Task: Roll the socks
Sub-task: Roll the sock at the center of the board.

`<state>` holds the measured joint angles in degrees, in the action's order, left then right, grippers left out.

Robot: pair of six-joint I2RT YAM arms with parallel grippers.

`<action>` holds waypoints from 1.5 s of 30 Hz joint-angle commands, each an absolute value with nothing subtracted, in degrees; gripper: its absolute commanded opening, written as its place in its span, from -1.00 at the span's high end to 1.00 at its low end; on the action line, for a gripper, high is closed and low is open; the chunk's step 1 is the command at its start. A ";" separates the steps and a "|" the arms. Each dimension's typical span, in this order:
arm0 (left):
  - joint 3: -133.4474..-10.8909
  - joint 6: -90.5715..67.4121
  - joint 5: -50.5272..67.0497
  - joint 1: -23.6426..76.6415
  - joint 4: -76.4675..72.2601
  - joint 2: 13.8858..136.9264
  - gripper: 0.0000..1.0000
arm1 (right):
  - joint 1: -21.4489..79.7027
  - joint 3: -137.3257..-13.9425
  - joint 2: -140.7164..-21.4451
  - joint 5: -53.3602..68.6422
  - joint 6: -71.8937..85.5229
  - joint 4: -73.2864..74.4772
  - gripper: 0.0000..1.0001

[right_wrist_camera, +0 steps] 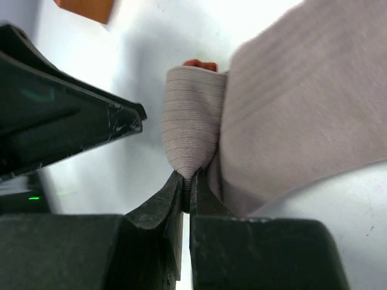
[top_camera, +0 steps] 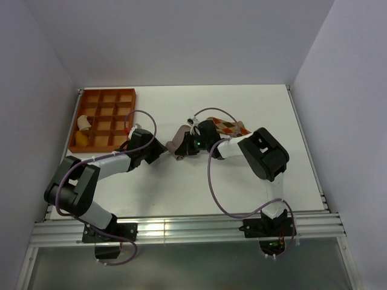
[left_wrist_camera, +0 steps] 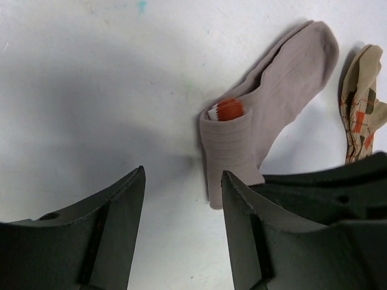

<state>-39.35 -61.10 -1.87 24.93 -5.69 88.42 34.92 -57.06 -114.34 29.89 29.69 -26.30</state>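
The grey-brown sock lies mid-table, partly folded over itself, with an orange-and-white item poking out of its opening. My right gripper is shut on the ribbed folded edge of this sock, pinching a thin bit of fabric. My left gripper is open just to the sock's left, jaws empty over bare table, one finger close to the sock's end. The tan argyle sock lies behind the right arm and shows at the right edge of the left wrist view.
An orange compartment tray stands at the back left, with a white object and a yellow one in its cells. Both arms meet over the table's middle. Walls close in at the back and both sides.
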 commanded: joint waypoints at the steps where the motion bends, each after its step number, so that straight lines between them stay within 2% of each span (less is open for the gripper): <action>1: -37.71 -62.05 -0.53 24.87 -11.16 87.19 -0.16 | 33.23 -57.92 -117.67 38.75 39.63 -29.09 1.00; 10: -37.09 -62.93 0.96 24.87 -19.49 90.26 -0.18 | 30.67 -57.74 -123.13 45.44 50.18 -34.63 1.00; 23: -36.74 -63.72 0.61 24.96 -24.78 96.68 -0.19 | 30.15 -62.31 -124.28 47.46 46.76 -26.64 1.00; 28: -37.18 -63.81 0.70 25.05 -24.08 97.29 0.01 | 30.06 -62.75 -124.28 47.11 45.18 -24.61 0.97; 29: -37.09 -63.72 0.62 25.14 -23.82 97.21 0.13 | 29.97 -63.10 -124.19 47.11 45.00 -24.00 0.95; 31: -36.91 -63.72 0.62 25.31 -23.03 97.21 0.24 | 29.97 -63.28 -123.75 46.58 44.04 -23.30 0.93; 32: -37.00 -63.63 0.62 25.31 -22.77 97.21 0.39 | 29.97 -63.63 -123.58 46.32 43.51 -22.25 0.91; 35: -37.44 -63.02 0.35 25.40 -20.75 96.94 0.58 | 29.97 -64.07 -122.00 44.39 40.61 -19.44 0.82; 38: -38.49 -62.23 0.26 25.49 -18.12 96.86 0.85 | 30.06 -63.46 -118.84 41.76 36.49 -17.94 0.55; 39: -38.76 -62.05 0.26 25.49 -17.41 96.86 0.89 | 30.06 -63.02 -116.48 40.88 35.34 -17.49 0.42; 45: -43.32 -59.24 0.26 25.66 -9.34 97.29 0.99 | 32.42 -59.77 -104.88 28.76 18.66 -13.27 -0.03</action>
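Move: The rolled end of the sock lies about 4 cm to the left gripper's right, 1 cm ahead and a little lower; the right fingers are already shut on its other end, its middle about 3 cm to their left and 1 cm ahead. From the left gripper, the sock's flat foot is centred some 7 cm forward and 8 cm right, the argyle sock about 7 cm forward and 27 cm right. Twist the right wrist about 25 degrees about its fingers, their top going forward, while they still pinch the roll. Bring the open left gripper some 3.5 cm forward and right, ending slightly lower, and shut it on the roll's left end. Then open the right fingers about halfway, partly untwist and draw off right and up. ##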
